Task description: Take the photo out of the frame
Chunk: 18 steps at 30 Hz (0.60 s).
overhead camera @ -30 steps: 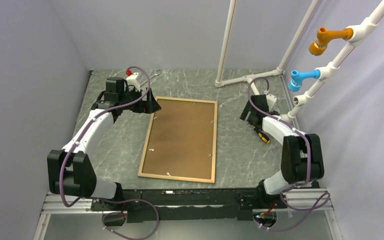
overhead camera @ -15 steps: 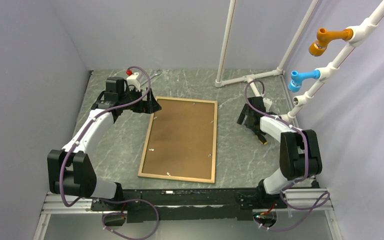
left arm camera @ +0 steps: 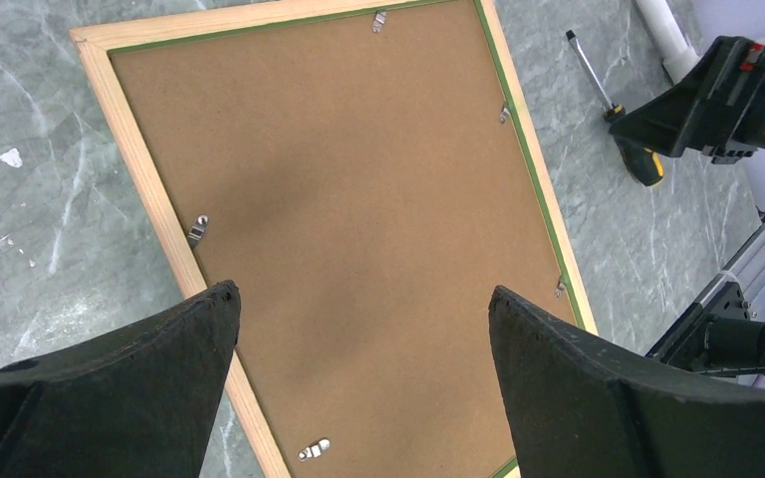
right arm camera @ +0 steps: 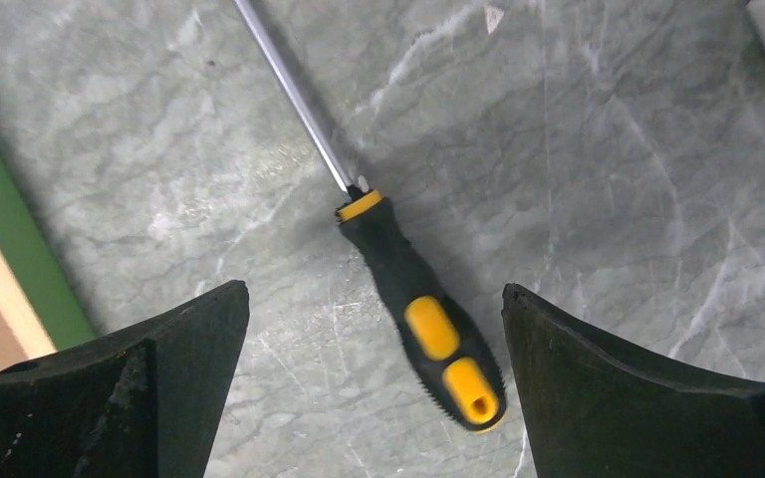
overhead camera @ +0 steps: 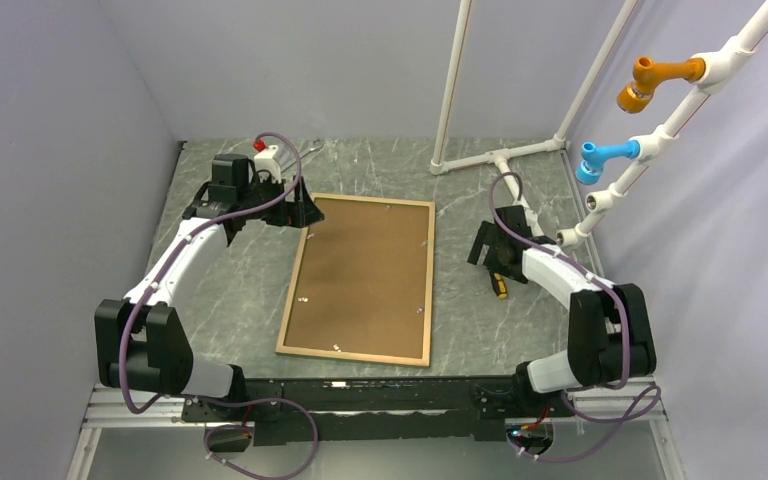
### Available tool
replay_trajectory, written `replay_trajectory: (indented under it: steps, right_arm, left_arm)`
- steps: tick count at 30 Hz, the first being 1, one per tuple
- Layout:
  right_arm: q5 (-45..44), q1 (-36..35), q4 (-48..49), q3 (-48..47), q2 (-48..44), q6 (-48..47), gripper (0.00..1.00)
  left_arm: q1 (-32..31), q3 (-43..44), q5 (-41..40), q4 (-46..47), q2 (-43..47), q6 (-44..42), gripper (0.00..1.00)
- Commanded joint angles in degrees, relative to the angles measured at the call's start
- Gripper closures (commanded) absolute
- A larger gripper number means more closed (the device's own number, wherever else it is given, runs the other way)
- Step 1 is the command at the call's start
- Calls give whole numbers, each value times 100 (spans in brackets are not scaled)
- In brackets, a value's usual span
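Observation:
The frame (overhead camera: 355, 352) lies face down mid-table, its light wood back rails (left arm camera: 149, 189) up and a green edge (right arm camera: 10, 239) showing. The brown backing board (overhead camera: 360, 275) fills it, held by small metal clips (left arm camera: 196, 231). The photo is hidden under the board. My left gripper (overhead camera: 305, 212) is open and empty over the frame's far left corner, with the board between its fingers in the left wrist view (left arm camera: 364, 294). My right gripper (overhead camera: 487, 250) is open and empty just right of the frame, above a black-and-yellow screwdriver (right arm camera: 428, 329).
The screwdriver (overhead camera: 500, 285) lies on the table between the frame and the right arm. A white pipe stand (overhead camera: 500, 155) with blue (overhead camera: 600, 155) and orange (overhead camera: 650, 80) fittings rises at the back right. The small white, red-topped object (overhead camera: 265, 152) at the back left is part of the left arm's wrist.
My right gripper has swung left and nearer, and now hangs over the screwdriver, whose handle now shows further left. The left arm and the frame have not moved.

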State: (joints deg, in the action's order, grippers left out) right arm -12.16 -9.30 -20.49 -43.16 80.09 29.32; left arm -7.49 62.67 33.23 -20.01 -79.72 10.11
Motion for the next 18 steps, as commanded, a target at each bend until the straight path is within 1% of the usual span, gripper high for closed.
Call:
replay_trajectory:
  steps: [1, 5, 8, 12, 13, 15, 17, 18]
  right_arm:
    - [224, 8, -155, -72, 278, 22, 2]
    - [407, -11, -183, 106, 340, 209, 5]
    - [648, -12, -168, 321, 294, 388, 16]
    - [794, -238, 237, 687, 114, 511, 30]
    - [809, -293, 287, 709, 109, 518, 36]
    - [847, -386, 365, 691, 178, 501, 56]
    - [687, -489, 396, 614, 245, 470, 72]
    - [627, -524, 408, 563, 256, 457, 78]
  left_arm:
    - [1, 34, 219, 111, 105, -166, 4]
    - [2, 23, 168, 15, 153, -233, 4]
    - [0, -26, 215, 75, 164, -207, 4]
    - [2, 69, 400, -1, 47, -183, 4]
    - [2, 36, 449, 41, 50, -158, 4]
    - [-7, -22, 467, 108, 65, -141, 4]
    - [-29, 14, 483, 43, 7, -149, 4]
    - [-33, 48, 543, 14, -34, -141, 4]
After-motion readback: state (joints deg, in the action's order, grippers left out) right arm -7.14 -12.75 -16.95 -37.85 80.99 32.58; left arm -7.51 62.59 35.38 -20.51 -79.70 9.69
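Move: The screwdriver's black-and-yellow handle lies almost under the open right hand, about 1 cm back, 1 cm to the right and 3 cm below. Its tip lies some 14 cm ahead and 4 cm left of this hand. The picture frame's middle is about 28 cm left and level with it, while the white pipe's near end stands roughly 12 cm right and 6 cm ahead. From the left hand, the handle lies about 41 cm right, 7 cm back and 18 cm below. Sinking about 3 cm and drawing back some 2 cm, the right hand brings its wide-open fingers down around the screwdriver handle near the table. Then, with its height nearly held, it slides left, about 3 cm in all, as the fingers close to around a third open, sweep the handle left and come against both its sides. ##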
